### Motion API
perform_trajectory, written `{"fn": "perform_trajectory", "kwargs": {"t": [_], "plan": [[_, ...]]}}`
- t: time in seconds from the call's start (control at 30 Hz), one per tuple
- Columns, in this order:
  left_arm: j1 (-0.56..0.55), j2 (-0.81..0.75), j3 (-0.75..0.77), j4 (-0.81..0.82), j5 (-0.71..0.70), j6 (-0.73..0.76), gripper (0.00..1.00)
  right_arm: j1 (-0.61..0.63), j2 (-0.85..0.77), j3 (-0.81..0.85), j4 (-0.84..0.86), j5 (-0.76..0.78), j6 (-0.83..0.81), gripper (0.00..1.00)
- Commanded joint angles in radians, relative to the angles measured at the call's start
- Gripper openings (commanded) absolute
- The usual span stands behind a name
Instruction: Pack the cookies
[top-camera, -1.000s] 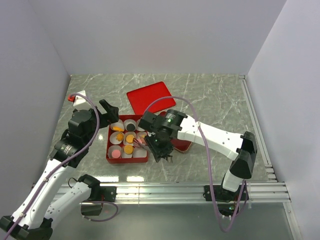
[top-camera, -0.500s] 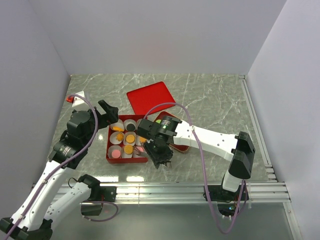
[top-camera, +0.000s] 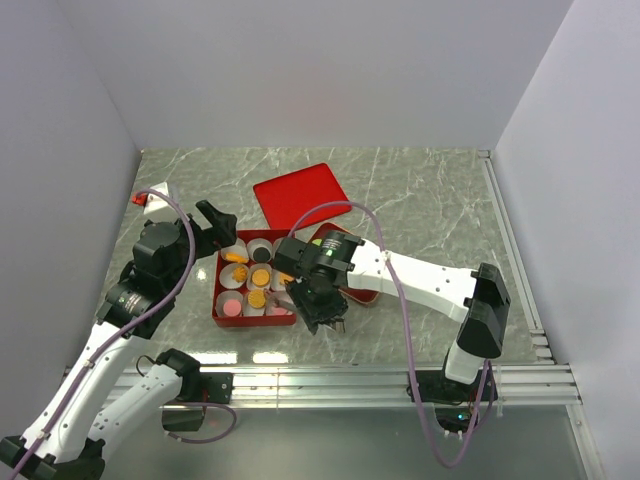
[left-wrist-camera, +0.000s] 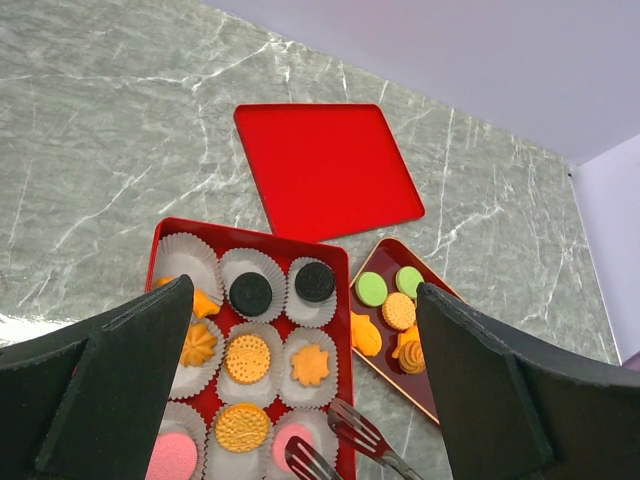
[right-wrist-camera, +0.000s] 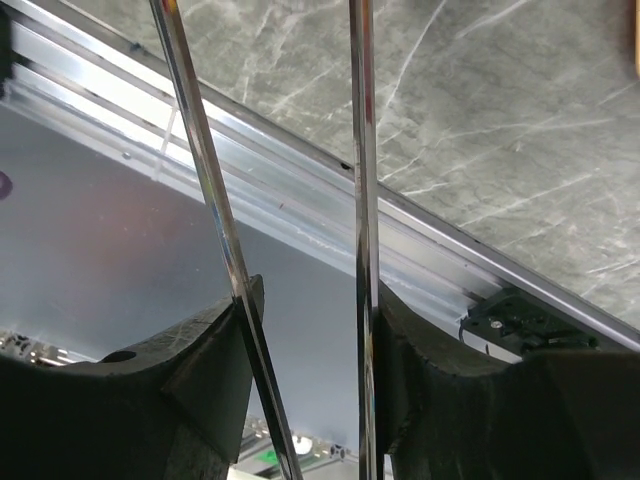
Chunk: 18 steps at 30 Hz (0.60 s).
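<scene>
Cookies (left-wrist-camera: 247, 358) sit in white paper cups inside a red box (left-wrist-camera: 343, 262): black, orange and pink ones. More cookies (left-wrist-camera: 398, 311), green and orange, lie on a small dark-red tray (left-wrist-camera: 385, 247) to its right. My right gripper (top-camera: 318, 310) is part open on metal tongs (right-wrist-camera: 360, 150), one jaw against each arm. The tong tips (left-wrist-camera: 345, 440) hover spread over the pink cookie (left-wrist-camera: 293, 440) in the box's near right cup. My left gripper (top-camera: 215, 225) hangs open above the box's left side, holding nothing.
The flat red lid (top-camera: 300, 193) lies on the marble table behind the box. A small white and red object (top-camera: 152, 196) sits at the far left by the wall. An aluminium rail (top-camera: 330, 380) runs along the near edge.
My right gripper has dipped slightly with the tongs, and the tong arms have spread wider. The left arm has not moved.
</scene>
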Motion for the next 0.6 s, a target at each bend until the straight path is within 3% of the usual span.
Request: {"fn": "perform_trajectory", "kwargs": {"t": [0.0, 0.3, 0.57], "plan": [[0.000, -0.010, 0.032, 0.006, 0.008, -0.007, 0.99, 0.001, -0.001, 0.098, -0.050, 0.065, 0.021, 0.52], [-0.002, -0.002, 0.036, 0.012, 0.008, -0.002, 0.99, -0.168, -0.027, 0.325, -0.159, 0.108, -0.034, 0.52], [0.000, 0.018, 0.064, 0.003, -0.003, 0.009, 1.00, -0.546, -0.089, 0.227, -0.109, 0.108, -0.113, 0.52]]}}
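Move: The right hand, holding the tongs over the box's front right cup, has the cookie tray about 15 cm ahead and 5 cm to its right, some 14 cm below. The pink cookie in that cup lies about 10 cm left and 5 cm ahead; the box's middle is 16 cm left and 12 ahead; the red lid is 30 cm ahead and 5 left. From the left hand the tray lies about 27 cm right, 2 cm back and far below. Up first, then sweeping forward and curving right, the right hand carries the tongs out of the box's front right cup, clear of the pink cookie, and over the cookie tray: roughly 16 cm forward, 8 cm up and 7 cm right, still fast at the end. The wrist swings clockwise some 25 degrees; the fingers keep their half-open hold on the tongs. ##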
